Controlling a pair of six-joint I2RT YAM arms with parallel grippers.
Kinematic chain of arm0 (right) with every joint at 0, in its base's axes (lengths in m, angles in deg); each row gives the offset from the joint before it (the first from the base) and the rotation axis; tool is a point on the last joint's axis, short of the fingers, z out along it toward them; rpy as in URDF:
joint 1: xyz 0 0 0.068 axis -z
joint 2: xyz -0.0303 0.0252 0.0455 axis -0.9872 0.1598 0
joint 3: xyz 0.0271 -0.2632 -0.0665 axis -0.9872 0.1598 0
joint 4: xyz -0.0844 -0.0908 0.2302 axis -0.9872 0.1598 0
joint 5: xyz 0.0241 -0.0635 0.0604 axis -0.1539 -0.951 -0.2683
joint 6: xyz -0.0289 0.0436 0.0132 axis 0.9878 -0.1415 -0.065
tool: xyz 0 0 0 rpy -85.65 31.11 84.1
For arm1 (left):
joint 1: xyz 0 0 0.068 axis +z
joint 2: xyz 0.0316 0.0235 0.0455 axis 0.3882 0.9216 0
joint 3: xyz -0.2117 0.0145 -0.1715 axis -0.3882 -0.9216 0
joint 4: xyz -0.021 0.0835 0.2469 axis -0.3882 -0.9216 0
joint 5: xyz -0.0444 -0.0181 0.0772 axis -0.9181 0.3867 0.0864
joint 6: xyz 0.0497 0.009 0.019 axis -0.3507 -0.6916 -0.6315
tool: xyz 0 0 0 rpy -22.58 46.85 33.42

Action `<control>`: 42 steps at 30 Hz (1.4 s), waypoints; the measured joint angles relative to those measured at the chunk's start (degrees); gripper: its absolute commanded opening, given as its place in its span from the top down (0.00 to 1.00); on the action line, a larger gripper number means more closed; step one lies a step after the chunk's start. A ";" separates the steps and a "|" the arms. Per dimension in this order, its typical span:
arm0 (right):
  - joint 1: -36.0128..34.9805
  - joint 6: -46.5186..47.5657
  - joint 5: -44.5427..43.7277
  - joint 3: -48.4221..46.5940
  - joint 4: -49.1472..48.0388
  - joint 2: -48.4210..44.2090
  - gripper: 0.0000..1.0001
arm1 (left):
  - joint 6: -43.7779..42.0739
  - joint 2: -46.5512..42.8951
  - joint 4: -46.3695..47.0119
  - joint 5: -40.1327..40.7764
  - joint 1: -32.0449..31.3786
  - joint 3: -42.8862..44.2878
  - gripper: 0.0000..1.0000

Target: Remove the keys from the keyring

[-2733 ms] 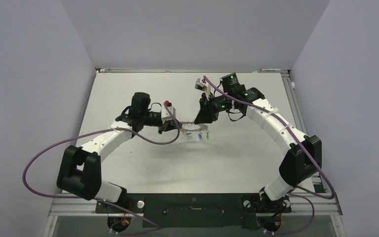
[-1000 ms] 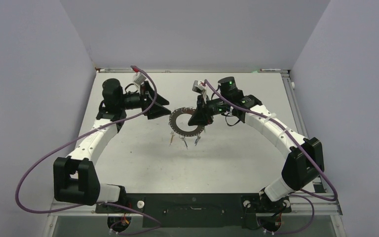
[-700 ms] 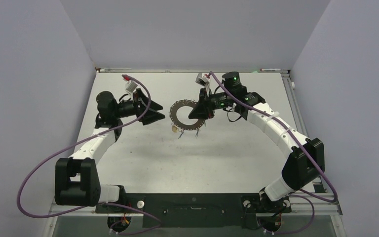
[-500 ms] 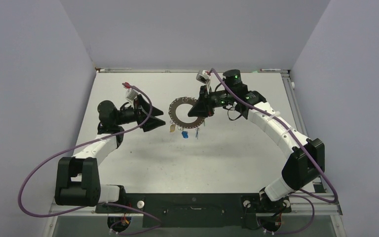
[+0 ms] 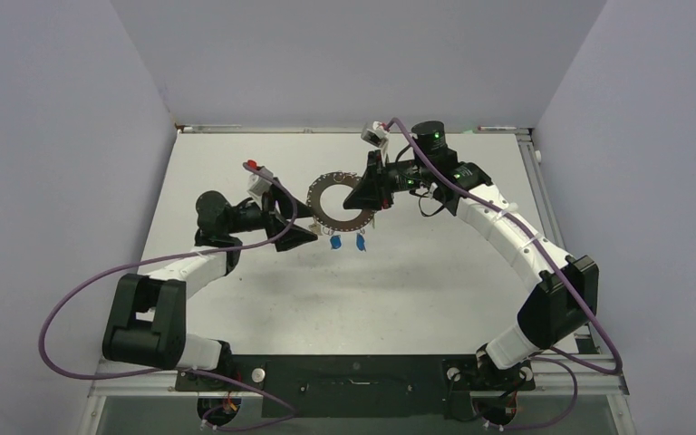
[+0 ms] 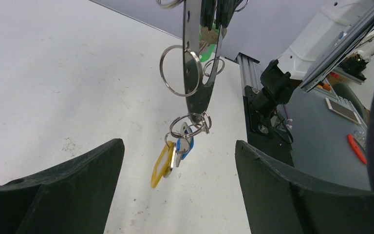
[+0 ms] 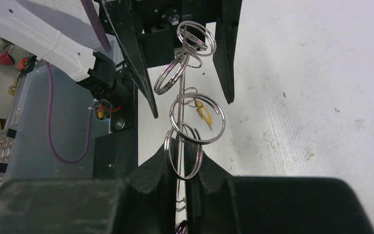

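The keyring [image 5: 315, 203], a flat grey disc with wire loops on its rim, hangs upright above the table. My right gripper [image 5: 369, 190] is shut on its right rim. In the right wrist view the keyring [image 7: 182, 122] is edge-on between that gripper's [image 7: 181, 151] closed fingers. Keys [image 5: 335, 243] with blue heads dangle from the lower rim. My left gripper [image 5: 301, 225] is open just left of and below the disc. In the left wrist view a yellow and a blue key [image 6: 175, 153] hang between its [image 6: 179, 144] spread fingers, touching neither, and the keyring [image 6: 192, 73] rises above them.
The white table [image 5: 417, 272] has a metal rail [image 5: 535, 172] along its right and far edges, with purple walls behind. Purple cables [image 5: 82, 290] loop off both arms. The left gripper's fingers [image 7: 141, 63] face the right wrist camera.
My left arm has risen a little, its jaws spreading a little wider. The right gripper has lifted the ring slightly toward the back, and the keys have swung.
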 measured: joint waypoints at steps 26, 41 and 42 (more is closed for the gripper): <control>0.66 -1.70 1.46 -0.28 -0.13 0.00 0.95 | 0.85 3.37 7.50 0.17 -3.74 -1.62 0.95; 2.78 -1.49 -0.66 0.52 -2.05 0.00 0.95 | 5.07 4.92 2.49 1.62 0.15 1.49 1.00; 2.95 -1.25 -1.31 1.18 -2.62 0.00 0.95 | 3.82 4.87 -0.63 1.92 0.37 2.67 1.00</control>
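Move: The yellow key hangs from the keyring just beyond the left hand's open fingertips: about 2 cm to its right, 1 cm back and some 3 cm below. From the left hand, the keyring's centre is roughly 7 cm right, 5 cm ahead and 3 cm higher; the nearer blue key is 6 cm right, 4 cm back and 4 cm lower. From the right hand, already holding the keyring, the yellow key lies around 8 cm left, 5 cm back and 8 cm below. The yellow key is taken by the left hand, which eases about 2 cm right with some down and back until its open jaws straddle it, then holds nearly still while they close and pinch it. Finally the left hand swings about 3 cm forward, also drifting left, its wrist turning slightly; the right hand, keeping its grip on the keyring, goes some 2 cm forward and 1 cm right. ##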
